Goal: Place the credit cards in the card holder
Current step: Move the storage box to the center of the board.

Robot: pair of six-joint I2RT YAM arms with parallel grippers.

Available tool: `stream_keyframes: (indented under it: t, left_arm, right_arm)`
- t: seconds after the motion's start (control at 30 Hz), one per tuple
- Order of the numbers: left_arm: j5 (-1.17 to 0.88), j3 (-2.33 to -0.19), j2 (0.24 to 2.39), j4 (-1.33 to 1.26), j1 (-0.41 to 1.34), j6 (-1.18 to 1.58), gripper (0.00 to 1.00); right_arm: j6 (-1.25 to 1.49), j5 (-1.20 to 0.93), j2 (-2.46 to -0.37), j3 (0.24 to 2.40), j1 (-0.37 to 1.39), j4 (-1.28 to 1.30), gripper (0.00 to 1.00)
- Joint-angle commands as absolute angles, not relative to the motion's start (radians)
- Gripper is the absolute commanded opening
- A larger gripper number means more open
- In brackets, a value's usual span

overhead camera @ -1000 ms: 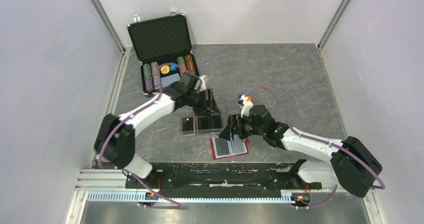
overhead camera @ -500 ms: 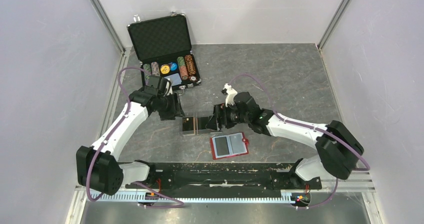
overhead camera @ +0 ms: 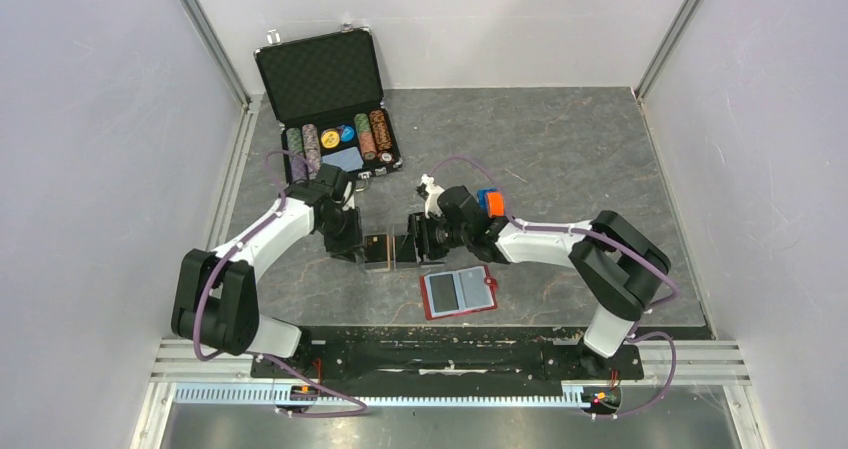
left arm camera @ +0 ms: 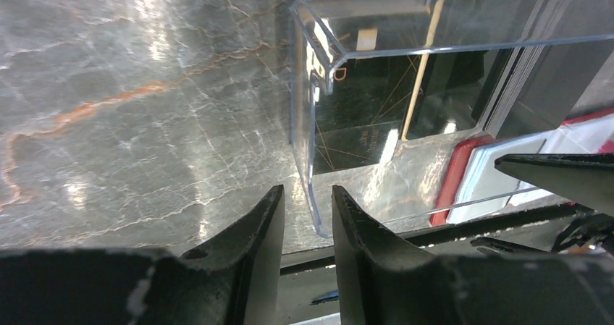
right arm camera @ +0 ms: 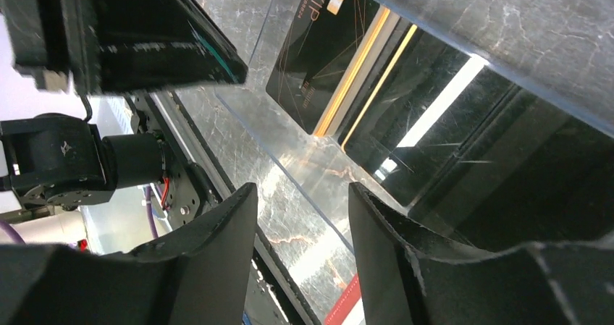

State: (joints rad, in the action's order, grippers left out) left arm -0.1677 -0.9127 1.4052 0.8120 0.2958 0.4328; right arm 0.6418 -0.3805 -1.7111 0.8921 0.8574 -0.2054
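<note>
The clear card holder (overhead camera: 393, 260) lies mid-table with a dark, gold-lined credit card (overhead camera: 376, 251) flat in its left compartment. My left gripper (overhead camera: 352, 241) is at the holder's left end. In the left wrist view its jaws (left arm camera: 308, 191) straddle the clear end wall (left arm camera: 313, 158), narrowly open, with a thin gap on each side. My right gripper (overhead camera: 414, 241) is at the holder's right part and hides it from above. Its jaws (right arm camera: 303, 189) stand open around a clear wall (right arm camera: 289, 133). The "VIP" card (right arm camera: 318, 57) and orange card edges (right arm camera: 358, 72) show beyond.
An open red wallet (overhead camera: 458, 291) lies just in front of the holder, towards the arm bases. An open black chip briefcase (overhead camera: 330, 104) with poker chips and a pale blue card stands at the back left. Grey side walls enclose the marble-patterned table.
Both arms have closed in on the card holder, the left onto its left end, the right moving left from over the wallet to its right part. Both pairs of jaws have narrowed.
</note>
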Motion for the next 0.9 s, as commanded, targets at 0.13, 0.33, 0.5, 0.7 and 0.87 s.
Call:
stream_keyframes:
  t: [0.13,0.33,0.5,0.7,0.87]
  left_arm:
    - [-0.238,-0.881,1.436,0.713,0.344,0.457,0.27]
    - [-0.264,-0.849,1.409,0.68,0.374,0.504,0.12]
    - [-0.265,-0.817,1.388,0.656,0.404,0.54,0.08]
    - [-0.261,-0.797,1.371,0.638,0.441,0.59,0.08]
    - [-0.245,-0.788,1.332,0.617,0.448,0.623,0.22]
  right_arm:
    - [0.665,-0.417,-1.793,0.984,0.866,-0.256,0.45]
    - [0.664,-0.415,-1.841,1.035,0.866,-0.231,0.3]
    - [0.623,-0.367,-1.87,1.077,0.866,-0.156,0.27]
    - [0.584,-0.323,-1.897,1.114,0.868,-0.068,0.29]
    - [0.547,-0.271,-1.894,1.131,0.88,-0.002,0.33]
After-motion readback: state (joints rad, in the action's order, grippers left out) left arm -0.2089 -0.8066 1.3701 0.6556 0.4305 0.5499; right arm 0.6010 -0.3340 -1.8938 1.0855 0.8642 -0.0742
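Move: Just in from the left hand stands the left end wall of the clear storage box. The box's middle is about 10 cm to the right, 2 cm ahead and 3 cm below, with the dark VIP card some 4 cm right, 2 cm ahead and 4 cm below. From the right hand, the box's middle lies about 2 cm left, 1 cm ahead and 4 cm below; the red card holder is some 11 cm right, 9 cm back and 5 cm down. Dipping about 1 cm, the left fingers close on the box's left end wall and pinch it, then the hand draws it right some 4 cm and slightly back. The right hand sinks about 3 cm over the box's cards, first reaching left, then forward some 2.5 cm, its fingers narrowing from half open without shutting; whether they touch the box can't be seen. ##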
